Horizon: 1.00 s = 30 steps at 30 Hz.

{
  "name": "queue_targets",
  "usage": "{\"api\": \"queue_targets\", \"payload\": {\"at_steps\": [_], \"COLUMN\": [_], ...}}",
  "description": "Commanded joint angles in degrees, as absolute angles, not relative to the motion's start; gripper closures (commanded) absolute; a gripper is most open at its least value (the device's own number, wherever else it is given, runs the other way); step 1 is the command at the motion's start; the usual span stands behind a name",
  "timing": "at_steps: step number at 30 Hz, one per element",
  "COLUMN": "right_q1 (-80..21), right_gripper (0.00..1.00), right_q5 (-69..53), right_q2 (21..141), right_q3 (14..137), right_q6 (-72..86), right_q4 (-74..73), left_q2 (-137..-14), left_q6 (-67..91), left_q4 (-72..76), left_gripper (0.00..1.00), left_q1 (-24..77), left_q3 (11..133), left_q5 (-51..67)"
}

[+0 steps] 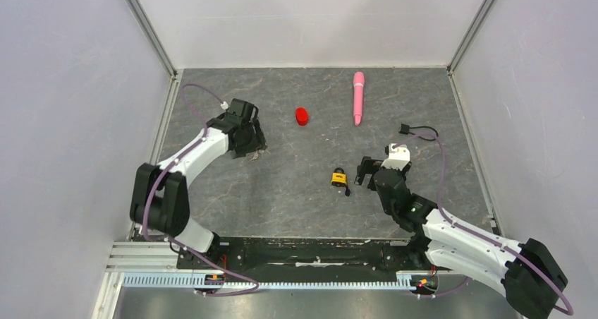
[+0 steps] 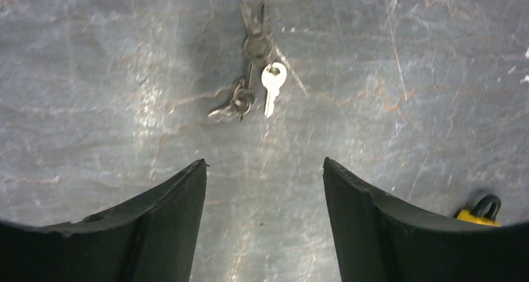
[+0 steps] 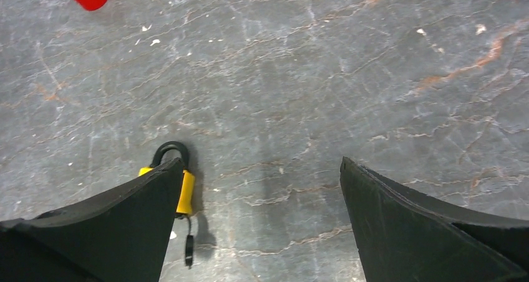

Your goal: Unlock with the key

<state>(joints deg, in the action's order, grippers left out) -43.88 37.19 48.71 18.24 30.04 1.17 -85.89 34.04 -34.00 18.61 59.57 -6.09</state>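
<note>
The key (image 2: 272,85), small and silvery, lies flat on the grey stone-look table, joined by rings to a few darker small keys (image 2: 239,101). My left gripper (image 2: 265,163) hovers open just short of the bunch, nothing between its fingers; from above, the left gripper (image 1: 252,148) is at the table's left. The yellow padlock (image 1: 339,178) with its black shackle lies mid-table. My right gripper (image 3: 262,163) stands open just right of the padlock (image 3: 185,191), whose body is partly hidden behind the gripper's left finger. Nothing is held.
A red cap-like object (image 1: 302,116) and a pink pen-shaped stick (image 1: 359,98) lie at the back of the table. A black cord with a block end (image 1: 419,130) lies at the right. Pale walls enclose the table on three sides.
</note>
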Motion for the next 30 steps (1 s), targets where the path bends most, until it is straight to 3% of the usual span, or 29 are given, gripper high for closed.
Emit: {"api": "queue_targets", "payload": {"at_steps": [1,4,15,20,22,26,30], "right_q1": [-43.77,-43.81,-43.81,-43.8,-43.8,-43.87,-43.8], "right_gripper": [0.02,0.02,0.02,0.02,0.02,0.02,0.02], "right_q5": [43.72,46.18,49.85,50.09,50.25,50.62,50.51], "right_q2": [46.28,45.43,41.07,40.54,40.27,39.48,39.35], "right_q3": [14.49,12.61,8.38,8.22,8.09,7.79,7.77], "right_q6": [26.63,25.91,25.6,25.7,25.72,25.78,25.84], "right_q4": [10.69,12.28,14.84,14.87,14.84,14.69,14.6], "left_q2": [-93.01,-97.68,-107.83,-110.07,-110.34,-111.15,-111.45], "left_q6": [37.62,37.77,36.84,36.92,36.87,36.7,36.28], "left_q4": [-31.37,-31.31,-34.0,-35.22,-35.24,-35.91,-36.08], "left_gripper": [0.31,0.45,0.6,0.61,0.68,0.69,0.82], "left_q1": [19.41,19.53,19.91,20.2,20.36,20.92,21.9], "left_q3": [66.44,69.98,76.95,78.48,78.25,77.92,77.52], "left_q5": [-9.76,-10.27,-13.56,-12.48,-12.41,-11.96,-10.96]}}
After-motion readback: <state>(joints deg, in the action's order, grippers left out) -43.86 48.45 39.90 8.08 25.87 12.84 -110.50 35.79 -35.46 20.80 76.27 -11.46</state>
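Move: The keys lie about 6 cm ahead of the left hand, some 1 cm to its right and 8 cm below it. From that same hand the yellow padlock is about 21 cm right, 4 cm back, and the red object 12 cm right, 19 cm ahead, both some 7 cm lower. For the right hand the keys are about 29 cm left, 11 cm ahead and 9 cm down. Forward and down towards the keys, the left hand covers about 6 cm ahead in the first half, then sinks nearly straight, some 6 cm lower in all, the fingers closing from wide to a narrow gap just over the keys; touch can't be seen. The open, empty right hand eases about 4 cm right, away from the padlock, tipping up some 10 degrees. ##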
